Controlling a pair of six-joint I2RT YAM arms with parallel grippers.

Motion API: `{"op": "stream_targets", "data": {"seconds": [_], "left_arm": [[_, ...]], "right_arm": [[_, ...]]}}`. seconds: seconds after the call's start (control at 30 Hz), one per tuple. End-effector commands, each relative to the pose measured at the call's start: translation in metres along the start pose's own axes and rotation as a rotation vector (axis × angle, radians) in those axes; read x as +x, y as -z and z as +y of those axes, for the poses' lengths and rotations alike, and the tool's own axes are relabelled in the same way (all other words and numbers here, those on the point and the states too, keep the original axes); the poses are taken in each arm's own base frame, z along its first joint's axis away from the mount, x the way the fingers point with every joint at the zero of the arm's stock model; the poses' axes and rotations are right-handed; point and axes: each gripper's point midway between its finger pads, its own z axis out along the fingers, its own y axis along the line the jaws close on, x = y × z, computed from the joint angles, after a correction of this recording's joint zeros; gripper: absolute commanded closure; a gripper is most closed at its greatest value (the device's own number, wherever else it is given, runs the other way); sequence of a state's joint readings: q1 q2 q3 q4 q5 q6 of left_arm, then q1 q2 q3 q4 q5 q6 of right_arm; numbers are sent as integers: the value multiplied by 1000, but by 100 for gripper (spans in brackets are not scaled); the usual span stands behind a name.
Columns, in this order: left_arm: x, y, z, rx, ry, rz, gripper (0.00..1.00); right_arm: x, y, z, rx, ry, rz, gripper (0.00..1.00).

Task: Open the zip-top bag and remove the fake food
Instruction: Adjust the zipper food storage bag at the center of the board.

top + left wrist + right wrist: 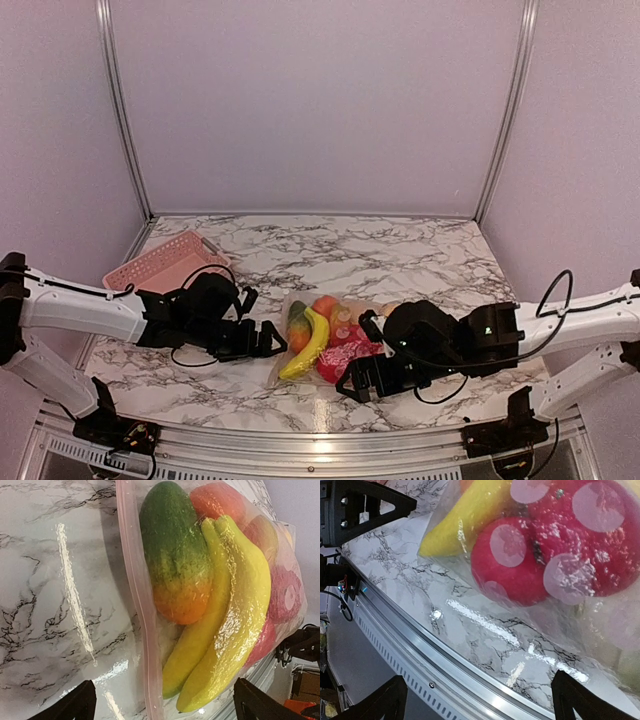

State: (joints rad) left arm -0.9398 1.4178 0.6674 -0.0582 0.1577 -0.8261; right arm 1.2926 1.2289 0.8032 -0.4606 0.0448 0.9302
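The clear zip-top bag (330,345) lies flat on the marble table with the fake food inside it. Through the plastic I see yellow bananas (235,615), a green-and-orange fruit (175,560) and red dragon fruit (560,545). The bag's pink zip strip (140,605) runs along its left edge. My left gripper (272,340) is open just left of that edge, and in the left wrist view the left gripper (162,705) frames the strip between its fingers. My right gripper (350,385) is open at the bag's near corner. In its own view, the right gripper (477,700) holds nothing.
A pink slatted basket (165,262) stands at the back left of the table. The metal rail (445,665) of the table's front edge runs just under the right gripper. Bare marble (400,255) lies behind the bag.
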Motion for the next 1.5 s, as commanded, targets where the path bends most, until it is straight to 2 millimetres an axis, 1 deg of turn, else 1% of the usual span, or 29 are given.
{"op": "stream_targets", "data": {"seconds": [0.0,0.03,0.17,0.3,0.37,0.47,0.57,0.6,0.63,0.7,0.77,0.8,0.87,0.93,1.03,1.13,1.2,1.3,1.37,1.47], "left_arm": [[-13,-1,-17,26,-31,-17,1],[-16,-1,-18,22,-33,-21,1],[-28,2,-18,15,-28,-46,1],[-40,3,-16,4,-29,-64,1],[-47,1,-14,2,-29,-70,1],[-57,-5,-13,3,-22,-67,1],[-67,-11,-14,7,-21,-70,1],[-69,-14,-14,7,-20,-68,1],[-71,-16,-14,6,-19,-66,1],[-73,-21,-14,13,-17,-58,1],[-74,-26,-13,14,-13,-51,1],[-73,-29,-12,16,-11,-44,1],[-72,-31,-10,19,-5,-39,1],[-69,-36,-6,19,5,-31,1],[-70,-41,-3,47,24,-35,1],[-79,-46,-2,72,38,-46,3],[-86,-51,-4,97,41,-50,7],[-92,-64,-8,121,28,-32,16],[-94,-71,-14,153,25,-20,23],[-92,-81,-21,190,36,6,39]], "right_arm": [[2,-15,-18,-15,-92,22,1],[0,-17,-21,-25,-100,18,1],[-27,-20,-47,9,-126,-39,1],[-58,-15,-89,69,-184,-116,1],[-82,-11,-111,83,-210,-186,1],[-121,-7,-151,116,-258,-261,1],[-165,-1,-180,145,-277,-342,1],[-179,-1,-187,142,-276,-359,1],[-198,2,-190,137,-273,-386,1],[-223,4,-198,148,-260,-407,1],[-239,4,-204,178,-245,-406,1],[-243,3,-205,188,-236,-401,1],[-246,7,-204,198,-226,-405,1],[-242,13,-204,209,-225,-407,1],[-225,20,-206,224,-236,-397,1],[-202,27,-203,207,-256,-389,1],[-182,28,-201,192,-264,-371,1],[-163,31,-196,184,-271,-359,1],[-157,33,-197,184,-274,-366,2],[-152,30,-203,194,-280,-363,2]]}}
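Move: The zipper food storage bag lies with its middle about 11 cm ahead of the right hand, 3 cm to its left and some 9 cm below. Inside it, the near red fruit is about 8 cm ahead and 2 cm left, and the banana 11 cm ahead and 11 cm left. From the left hand the bag's middle is about 15 cm right, 2 cm ahead and 4 cm lower; the pink basket stands 18 cm ahead and 22 cm left. The right hand, fingers wide open, dips about 4 cm and sweeps the bag's right-hand part forward and to the right, nearly 30 cm out and 11 cm across, turning some 25 degrees clockwise and rising late on before it draws back about 8 cm beside the bag's right edge. Meanwhile the left hand goes forward about 10 cm and a little right, rising first and then sinking to the bag's left zipper corner, where its open fingers start to close, by about a third. ##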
